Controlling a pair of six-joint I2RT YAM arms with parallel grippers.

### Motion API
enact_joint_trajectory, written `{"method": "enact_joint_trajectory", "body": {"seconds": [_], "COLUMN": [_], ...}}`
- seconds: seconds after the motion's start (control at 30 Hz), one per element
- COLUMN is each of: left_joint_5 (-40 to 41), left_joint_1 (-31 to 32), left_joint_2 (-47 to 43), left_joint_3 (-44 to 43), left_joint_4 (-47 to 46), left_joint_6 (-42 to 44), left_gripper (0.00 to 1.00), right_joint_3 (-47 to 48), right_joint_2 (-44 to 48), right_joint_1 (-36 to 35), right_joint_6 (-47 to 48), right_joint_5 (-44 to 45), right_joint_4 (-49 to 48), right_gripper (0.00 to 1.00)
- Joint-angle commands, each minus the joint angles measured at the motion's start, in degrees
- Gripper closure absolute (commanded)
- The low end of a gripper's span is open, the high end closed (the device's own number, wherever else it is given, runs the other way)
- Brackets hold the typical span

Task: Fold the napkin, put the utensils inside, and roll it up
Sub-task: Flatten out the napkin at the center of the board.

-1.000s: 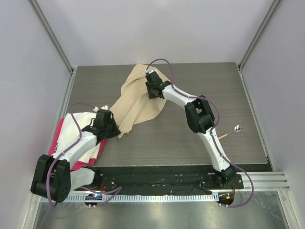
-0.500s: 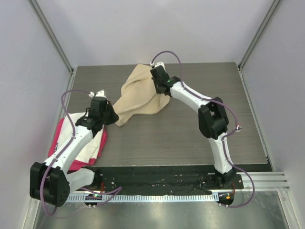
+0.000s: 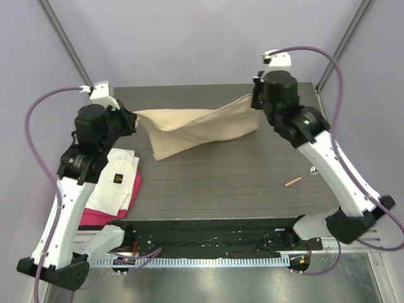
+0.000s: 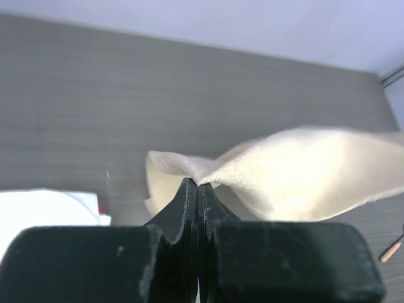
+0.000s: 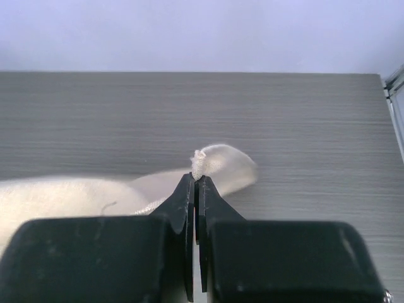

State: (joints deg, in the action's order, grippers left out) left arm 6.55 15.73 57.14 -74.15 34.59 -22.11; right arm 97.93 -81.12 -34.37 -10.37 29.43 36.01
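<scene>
The beige napkin [image 3: 196, 129] hangs stretched in the air between my two grippers, sagging over the back half of the table. My left gripper [image 3: 134, 118] is shut on its left corner; the wrist view shows the left gripper [image 4: 197, 184] pinching the napkin [image 4: 303, 173]. My right gripper [image 3: 254, 101] is shut on the right corner. In the right wrist view a tuft of the napkin [image 5: 222, 165] pokes up from the right gripper [image 5: 196, 178]. The spoon [image 3: 302, 177], one of the utensils, lies on the table at the right, its bowl mostly in view beside my right arm.
A white cloth with a dark logo [image 3: 117, 178] lies on a pink-red cloth [image 3: 101, 218] at the table's left front. The dark grey table [image 3: 221, 183] is walled by light panels on three sides. A metal rail [image 3: 208, 259] runs along the near edge.
Both arms have risen and spread apart, lifting the napkin off the table and pulling it out wide between them. The right gripper closed on its corner during this time.
</scene>
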Motion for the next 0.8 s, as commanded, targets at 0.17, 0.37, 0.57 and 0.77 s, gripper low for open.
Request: {"method": "enact_joint_trajectory", "body": {"seconds": [0.17, 0.37, 0.57, 0.77], "left_joint_5": [-3.5, -6.2, -13.9, -10.6], "left_joint_1": [-0.3, -0.3, -0.3, -0.3], "left_joint_2": [-8.7, -9.6, -3.9, 7.8], "left_joint_3": [-18.5, -25.3, -24.4, -23.2], "left_joint_4": [9.4, 9.4, 6.3, 2.4], "left_joint_6": [5.1, 3.0, 0.7, 0.5], "left_gripper": [1.0, 1.0, 1.0, 1.0], "right_joint_3": [6.7, 11.9, 11.8, 10.3], "right_joint_2": [19.5, 23.4, 18.4, 8.5], "right_joint_1": [0.2, 0.2, 0.3, 2.5], "right_joint_6": [-4.8, -3.5, -0.2, 3.6], "right_joint_5": [-2.3, -1.0, 1.6, 7.2], "right_joint_4": [11.7, 11.4, 9.0, 3.5], "right_gripper": [0.99, 0.99, 0.99, 0.99]}}
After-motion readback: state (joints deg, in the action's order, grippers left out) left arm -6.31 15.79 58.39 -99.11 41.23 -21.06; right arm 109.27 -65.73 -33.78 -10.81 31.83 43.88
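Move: Each hand already holds a napkin corner in the air, the cloth slack between them. The board centre, where it is to be spread, lies about 7 cm ahead, 20 to the right and 33 below the left hand; the white cloth stack is roughly 6 back, 12 left and 31 below that hand. From the right hand, the board centre is about level ahead, 14 left and 36 below, and the spoon some 11 back, 17 right and 36 below. Keeping their pinch on the two corners, both hands swing the napkin up and back towards the bases, each rising about 16 to 18 cm, the fingers tipping upward some 20 to 25 degrees. The right hand also moves 8 cm right, widening the gap. Then both reverse, driving forward 5 to 7 cm while starting to sink, fingers tipping partly down again. ##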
